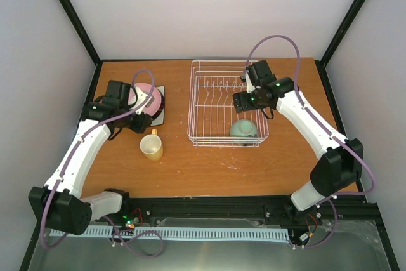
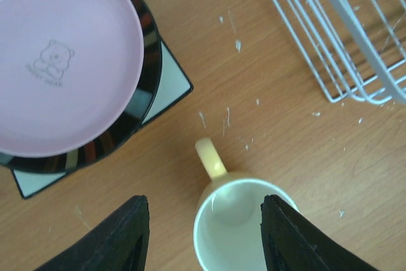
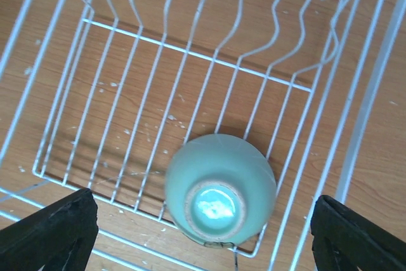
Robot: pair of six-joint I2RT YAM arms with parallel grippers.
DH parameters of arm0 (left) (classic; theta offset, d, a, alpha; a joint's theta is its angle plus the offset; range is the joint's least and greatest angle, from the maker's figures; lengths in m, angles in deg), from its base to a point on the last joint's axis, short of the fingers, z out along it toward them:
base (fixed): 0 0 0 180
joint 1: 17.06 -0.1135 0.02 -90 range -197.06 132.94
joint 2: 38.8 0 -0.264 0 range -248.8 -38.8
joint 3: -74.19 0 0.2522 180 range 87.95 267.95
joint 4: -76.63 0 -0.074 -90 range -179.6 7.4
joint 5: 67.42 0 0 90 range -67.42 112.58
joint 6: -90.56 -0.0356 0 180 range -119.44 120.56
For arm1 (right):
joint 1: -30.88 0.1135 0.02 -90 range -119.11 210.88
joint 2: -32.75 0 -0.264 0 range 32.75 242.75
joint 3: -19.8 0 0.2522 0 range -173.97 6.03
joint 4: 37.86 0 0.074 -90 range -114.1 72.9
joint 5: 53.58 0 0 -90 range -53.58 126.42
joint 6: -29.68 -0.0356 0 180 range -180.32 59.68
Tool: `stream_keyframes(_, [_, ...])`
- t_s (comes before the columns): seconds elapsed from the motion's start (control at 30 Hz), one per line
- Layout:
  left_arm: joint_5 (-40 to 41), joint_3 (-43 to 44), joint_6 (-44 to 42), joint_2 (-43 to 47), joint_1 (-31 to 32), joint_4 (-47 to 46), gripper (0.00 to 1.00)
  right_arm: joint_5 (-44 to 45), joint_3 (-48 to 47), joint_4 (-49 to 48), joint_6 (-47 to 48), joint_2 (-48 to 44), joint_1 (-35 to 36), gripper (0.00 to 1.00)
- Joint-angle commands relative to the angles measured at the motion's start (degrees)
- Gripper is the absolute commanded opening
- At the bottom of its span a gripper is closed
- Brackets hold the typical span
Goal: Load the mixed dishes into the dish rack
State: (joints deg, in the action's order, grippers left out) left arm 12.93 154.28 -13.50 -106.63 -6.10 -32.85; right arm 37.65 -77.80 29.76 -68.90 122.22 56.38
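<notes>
The white wire dish rack (image 1: 216, 103) stands mid-table. A pale green bowl (image 1: 243, 129) lies upside down in its near right corner, foot ring up (image 3: 221, 188). My right gripper (image 1: 243, 101) hovers over the rack, open wide, its fingertips (image 3: 51, 236) far to either side of the bowl and touching nothing. Left of the rack, the yellow mug (image 1: 151, 146) stands upright, handle pointing away. Above it is my left gripper (image 2: 206, 233), open, with the right finger (image 2: 292, 233) overlapping the mug (image 2: 238, 233). The pink plate (image 2: 63, 61) tops a dark brown plate (image 2: 149, 74) and a cream square plate (image 2: 170, 87).
The plate stack (image 1: 144, 98) sits at the table's far left, just behind my left wrist. The rack's near left corner (image 2: 355, 61) lies a short way right of the mug. Upright tines (image 3: 209, 11) run along the rack's far side. Black frame posts edge the table.
</notes>
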Motion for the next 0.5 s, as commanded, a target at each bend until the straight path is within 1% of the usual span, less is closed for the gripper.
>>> stream_keyframes(0.0, [4.08, 0.18, 1.42, 2.67, 0.16, 5.52, 0.49, -4.97, 0.90, -2.40, 1.20, -1.03, 0.76, 0.89])
stream_keyframes(0.13, [6.16, -0.70, 2.30, 2.53, 0.20, 7.72, 0.48, -6.02, 1.29, -2.88, 1.53, -0.69, 1.07, 0.89])
stream_keyframes(0.33, [3.08, -3.15, 3.20, -0.02, 0.21, 8.10, 0.48, -7.05, 2.01, -3.77, 1.62, -1.27, 1.26, 0.88])
stream_keyframes(0.4, [5.13, -4.06, 4.00, -1.16, 0.20, 8.26, 0.47, -6.94, 2.25, -3.85, 1.59, -1.54, 1.22, 0.88])
stream_keyframes(0.47, [5.20, -5.62, 4.65, -2.11, 0.19, 8.54, 0.46, -6.91, 2.63, -3.92, 1.63, -1.94, 1.18, 0.88])
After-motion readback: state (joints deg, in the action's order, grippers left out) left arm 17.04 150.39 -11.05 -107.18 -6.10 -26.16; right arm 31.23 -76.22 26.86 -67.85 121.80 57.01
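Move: The yellow mug stands almost beneath the left hand, about 15 cm below it, some 3 cm to the right and perhaps 1 cm back, with its handle on the far side. The pink plate on its stack lies roughly 21 cm farther out than the mug and 7 cm left of it; the dish rack's middle is about 19 cm farther out and 25 cm right of the mug. From the right hand the mug is about 31 cm left, 10 cm back and 15 cm down. The left hand, half open and empty, first eases back and a little left at nearly constant height, then sinks while still drifting back, ending about 4 cm lower and 3 cm back, closer to the mug's open rim with its wrist tipping some 10 degrees nearer to pointing straight down and its fingers not yet touching. Meanwhile the right hand, wide open and already clear of the green bowl, shifts about 2 cm left above the rack, staying level with its fingers open. ##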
